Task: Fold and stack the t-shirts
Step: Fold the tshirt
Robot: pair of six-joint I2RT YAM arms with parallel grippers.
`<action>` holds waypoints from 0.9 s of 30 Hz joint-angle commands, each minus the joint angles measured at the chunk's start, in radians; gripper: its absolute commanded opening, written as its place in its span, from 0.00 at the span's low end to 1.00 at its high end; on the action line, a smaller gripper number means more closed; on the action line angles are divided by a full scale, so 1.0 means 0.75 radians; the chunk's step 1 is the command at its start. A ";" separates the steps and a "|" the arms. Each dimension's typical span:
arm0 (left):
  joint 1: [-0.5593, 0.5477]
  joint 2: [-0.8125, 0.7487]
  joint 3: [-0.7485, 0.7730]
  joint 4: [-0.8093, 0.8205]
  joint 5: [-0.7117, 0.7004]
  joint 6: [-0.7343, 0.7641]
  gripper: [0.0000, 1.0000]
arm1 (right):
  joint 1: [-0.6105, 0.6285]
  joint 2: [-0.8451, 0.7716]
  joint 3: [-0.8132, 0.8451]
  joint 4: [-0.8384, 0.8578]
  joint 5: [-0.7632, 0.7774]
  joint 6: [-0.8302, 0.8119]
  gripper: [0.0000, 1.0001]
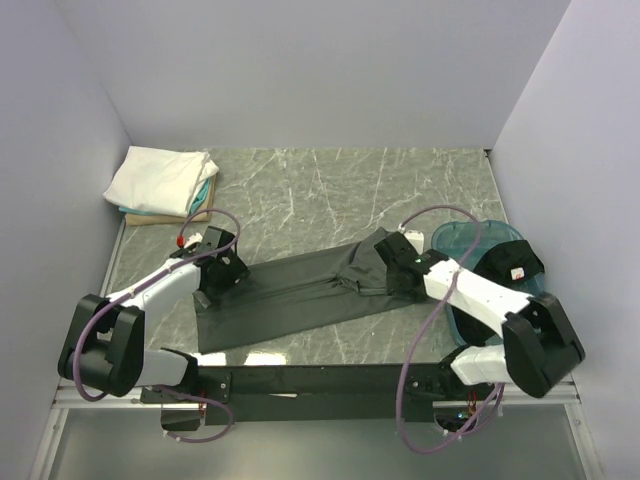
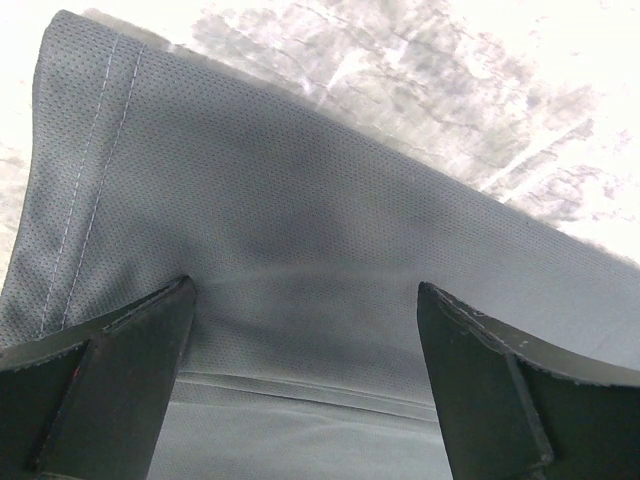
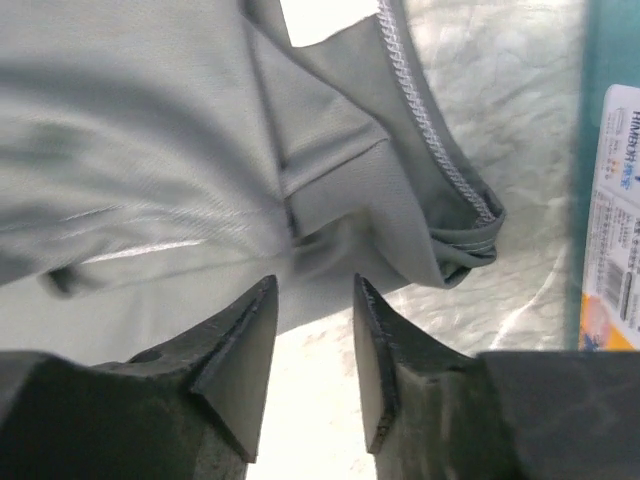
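A dark charcoal-grey t-shirt [image 1: 300, 290] lies folded lengthwise in a long strip across the middle of the table. My left gripper [image 1: 215, 285] hovers over its left end, jaws wide open and empty; the left wrist view shows the grey cloth [image 2: 320, 230] with its stitched hem just beyond the fingers. My right gripper [image 1: 392, 272] sits at the strip's right end, jaws open a little and empty; the right wrist view shows the shirt's edge and stitched hem [image 3: 330, 180] just ahead of the fingertips. A folded white t-shirt [image 1: 155, 178] lies on a teal one [image 1: 205, 192] at the back left.
A teal plastic bin [image 1: 480, 240] at the right holds a black garment [image 1: 510, 265] with a white tag; its wall and a label show in the right wrist view [image 3: 610, 200]. Grey walls enclose the marble table [image 1: 330, 185] on three sides.
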 commanded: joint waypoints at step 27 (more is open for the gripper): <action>-0.201 -0.058 -0.103 0.054 0.292 0.051 0.99 | -0.255 0.068 -0.114 0.478 -0.635 0.127 0.93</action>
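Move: The open left hand is on the grey t-shirt; the upper layer's near edge that it goes for is about 4 cm back and 5 cm right. The shirt's near left corner lies some 16 cm back and 6 cm left, the folded stack 25 cm ahead and 16 cm left. From the right hand, just above the shirt, its crumpled fold is 10 cm left and 4 cm ahead, a centimetre lower; the blue bin is 19 cm right, 1 cm ahead. Both hands hop about 5 cm inward over the t-shirt, the left also back, the right opening and rolling. ##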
